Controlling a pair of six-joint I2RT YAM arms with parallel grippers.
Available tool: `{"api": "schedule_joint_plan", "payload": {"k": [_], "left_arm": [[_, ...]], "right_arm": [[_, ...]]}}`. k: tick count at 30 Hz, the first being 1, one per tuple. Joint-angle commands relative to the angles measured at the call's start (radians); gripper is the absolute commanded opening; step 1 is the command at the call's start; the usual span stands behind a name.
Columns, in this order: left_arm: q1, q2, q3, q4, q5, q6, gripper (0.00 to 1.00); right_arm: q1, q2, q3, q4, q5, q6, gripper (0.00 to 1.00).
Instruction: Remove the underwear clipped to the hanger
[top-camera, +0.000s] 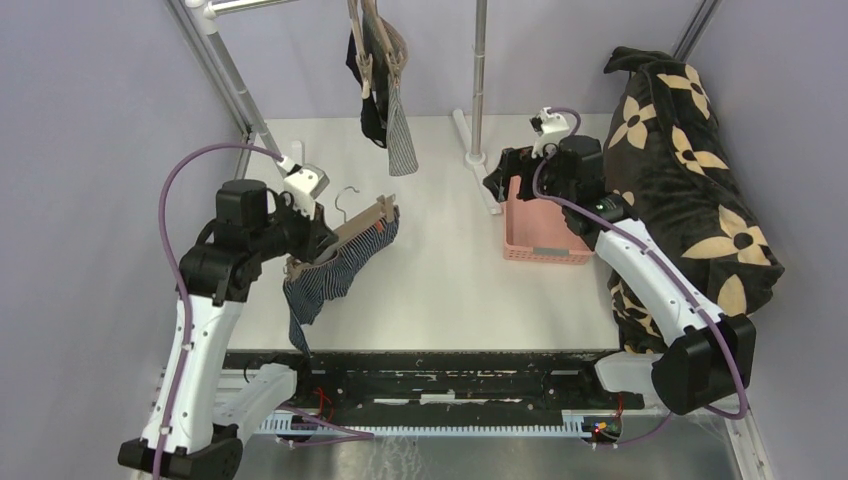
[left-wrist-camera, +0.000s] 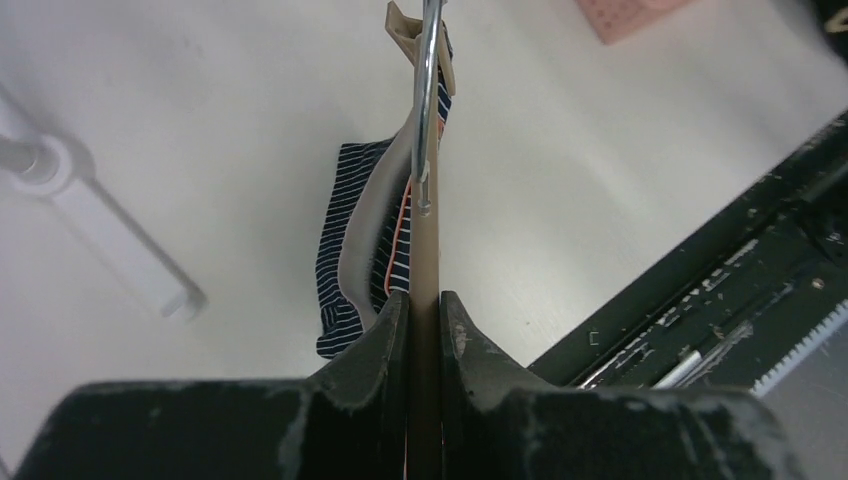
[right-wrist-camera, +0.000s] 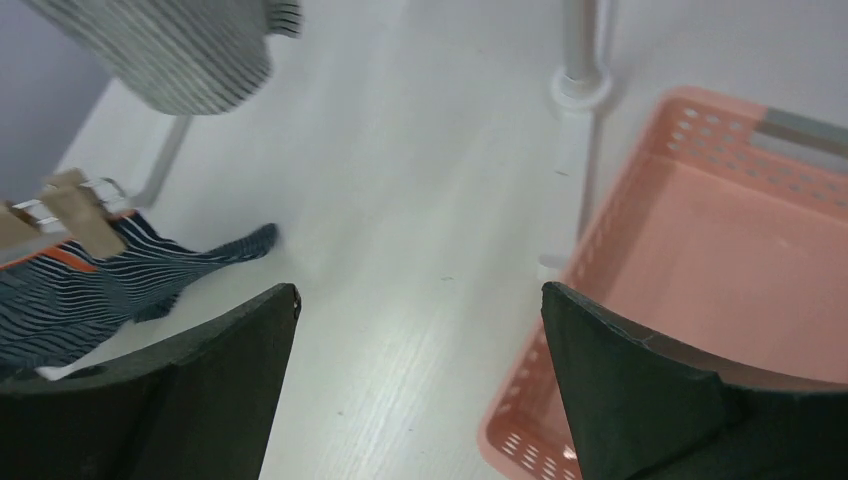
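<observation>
My left gripper (top-camera: 308, 240) is shut on the wooden bar of a hanger (top-camera: 350, 226) held above the table's left side. In the left wrist view the bar (left-wrist-camera: 425, 255) runs out from between the closed fingertips, with its metal hook (left-wrist-camera: 428, 90) beyond. Navy striped underwear (top-camera: 330, 275) hangs clipped from that hanger and droops toward the table edge; its folds (left-wrist-camera: 350, 230) show beside the bar. Black underwear (top-camera: 368, 95) and grey-and-white striped underwear (top-camera: 401, 140) hang clipped on hangers from the rail at the back. My right gripper (top-camera: 500, 182) is open and empty, at the left rim of the pink basket (top-camera: 545, 240).
A large black blanket with tan flowers (top-camera: 690, 180) is heaped at the right. The rack's upright pole and foot (top-camera: 478, 150) stand to the left of the basket. In the right wrist view, the basket (right-wrist-camera: 720, 250) lies under the right finger and a wooden clip (right-wrist-camera: 75, 215) pins the navy cloth.
</observation>
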Motion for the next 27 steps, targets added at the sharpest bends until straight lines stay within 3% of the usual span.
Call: {"api": "schedule_joint_plan", "payload": {"k": [1, 9, 13, 19, 27], "left_arm": [[-0.002, -0.079, -0.036, 0.198, 0.315, 0.050, 0.03], [-0.002, -0.079, -0.122, 0.458, 0.608, -0.014, 0.03], [-0.002, -0.056, -0.160, 0.542, 0.644, -0.054, 0.03], [-0.002, -0.051, -0.201, 0.642, 0.692, -0.091, 0.03], [-0.002, -0.040, -0.253, 0.865, 0.759, -0.253, 0.03]], "right_arm": [[0.008, 0.033, 0.137, 0.007, -0.331, -0.042, 1.00], [0.013, 0.011, 0.180, 0.022, -0.704, -0.051, 1.00], [0.013, -0.007, 0.195, 0.033, -0.816, -0.043, 1.00], [0.015, -0.007, 0.195, 0.101, -0.872, 0.009, 1.00], [0.030, 0.017, 0.191, 0.158, -0.874, 0.051, 0.95]]}}
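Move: The left hand already grips the hanger carrying the striped underwear; the hanger's free clip end lies about 16 cm ahead of that hand, 14 cm to its right and 10 cm lower. From the open right hand, that clip is about 27 cm to the left, nearly level in reach and some 7 cm lower. Near the right hand's way, the hanging grey garment is roughly 15 cm ahead, 22 cm left and 3 cm up; the pink basket is about 12 cm ahead, 18 cm right and 25 cm down. Still gripping the hanger, the left hand swings its free clip end across towards the right gripper, going about 9 cm right and 5 cm up while turning clockwise and tipping its fingers upward. The right hand, fingers staying wide open, goes left and up at once and then draws back too, about 10 cm each way, turning some 45 degrees counter-clockwise so that its fingers come to face that clip; no grip on the clip yet. ##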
